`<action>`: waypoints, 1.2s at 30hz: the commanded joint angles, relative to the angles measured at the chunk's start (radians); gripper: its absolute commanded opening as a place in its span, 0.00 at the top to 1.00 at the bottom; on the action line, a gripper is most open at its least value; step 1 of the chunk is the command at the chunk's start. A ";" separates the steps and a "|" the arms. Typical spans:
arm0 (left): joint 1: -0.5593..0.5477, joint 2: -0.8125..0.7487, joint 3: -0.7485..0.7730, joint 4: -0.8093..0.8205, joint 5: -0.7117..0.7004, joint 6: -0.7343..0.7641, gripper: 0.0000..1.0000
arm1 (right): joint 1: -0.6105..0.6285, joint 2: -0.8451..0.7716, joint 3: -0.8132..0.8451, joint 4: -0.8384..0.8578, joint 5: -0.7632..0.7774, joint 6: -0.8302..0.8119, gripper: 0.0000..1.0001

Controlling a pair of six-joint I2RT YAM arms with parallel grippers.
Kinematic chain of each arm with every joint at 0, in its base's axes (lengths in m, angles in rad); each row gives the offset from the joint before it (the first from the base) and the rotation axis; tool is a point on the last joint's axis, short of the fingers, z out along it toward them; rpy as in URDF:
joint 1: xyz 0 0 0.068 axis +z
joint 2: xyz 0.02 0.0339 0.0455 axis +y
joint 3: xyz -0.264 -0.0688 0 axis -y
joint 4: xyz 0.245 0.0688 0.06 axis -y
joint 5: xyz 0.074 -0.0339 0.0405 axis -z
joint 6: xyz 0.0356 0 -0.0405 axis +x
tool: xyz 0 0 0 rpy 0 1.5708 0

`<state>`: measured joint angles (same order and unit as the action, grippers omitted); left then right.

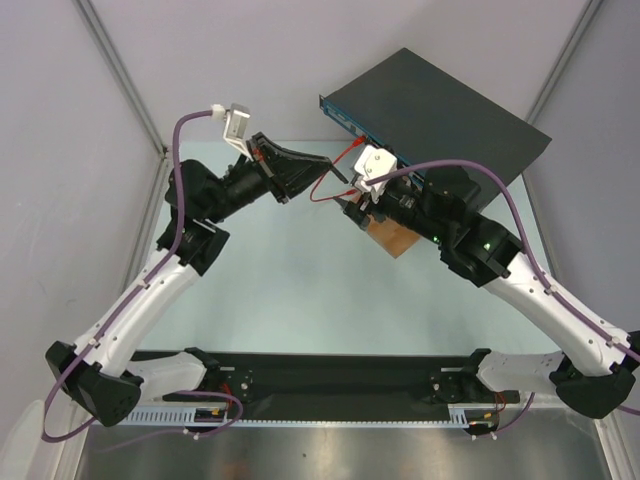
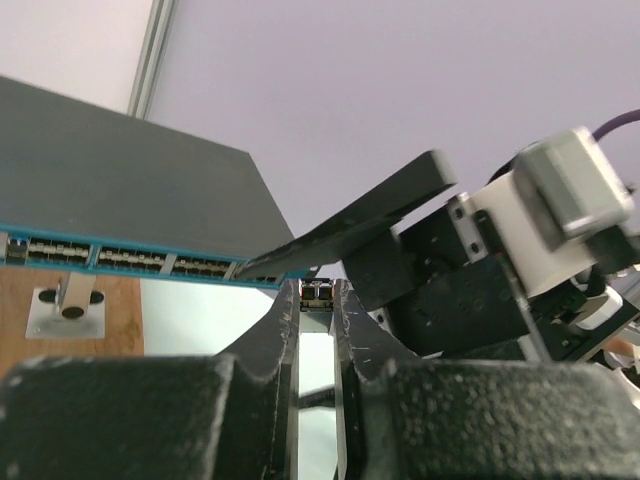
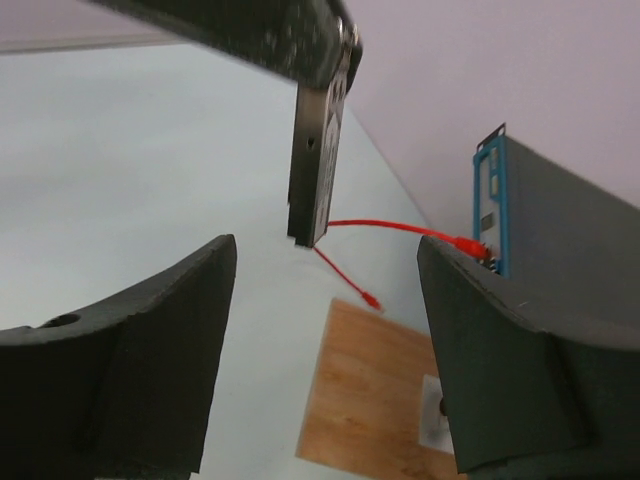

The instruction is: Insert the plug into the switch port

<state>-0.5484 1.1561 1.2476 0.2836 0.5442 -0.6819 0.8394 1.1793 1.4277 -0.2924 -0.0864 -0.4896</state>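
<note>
The dark-grey switch (image 1: 440,115) stands at the back right, its teal-blue face (image 2: 130,262) lined with small dark switch ports (image 2: 60,250). My left gripper (image 1: 335,168) (image 2: 318,285) is shut on one end of a small dark stick-like plug. One red-booted end of a thin red cable (image 3: 385,225) meets the switch face (image 3: 490,200); whether it is seated I cannot tell. The other end, a small plug (image 3: 372,300), hangs free over the table beside the wooden board. My right gripper (image 1: 352,195) (image 3: 325,250) is open just below the left fingers (image 3: 318,150), with the dark plug's free end between its jaws.
A brown wooden board (image 1: 395,240) (image 3: 370,390) lies under the right gripper, in front of the switch. A small grey metal piece (image 2: 65,305) sits on it. Pale walls with metal frame bars (image 1: 125,75) close in both sides.
</note>
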 commanded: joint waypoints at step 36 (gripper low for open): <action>0.002 0.209 0.593 -1.262 0.174 0.932 0.26 | 0.029 -0.248 -0.317 -0.047 -0.066 -0.910 1.00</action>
<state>-0.5243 1.3083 1.7435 -0.6880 0.7269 0.0418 0.8459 0.9535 1.1229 -0.3431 -0.1326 -1.2217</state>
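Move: The metal module is held out to the right by the left fingers; its middle lies about 1 cm ahead of the open right hand's point, 3 cm left and 4 cm above. From the left hand, the receiving right fingertips are about 6 cm right, 1 cm back and 3 cm lower. The red plug already in the switch sits some 16 cm ahead of the right hand, 1 cm right and 12 cm down; the cable's loose end is roughly 11 cm ahead, 3 cm left and 25 cm down. Sinking about 3 cm, the left hand brings the metal module down between the right fingers, which stay nearly in place and pinch its free end. The left fingers then open, tip downward some 35 degrees and come clear, while the right hand keeps its grip and draws away down and to the right, slightly back, rolling about 40 degrees around its fingers. ##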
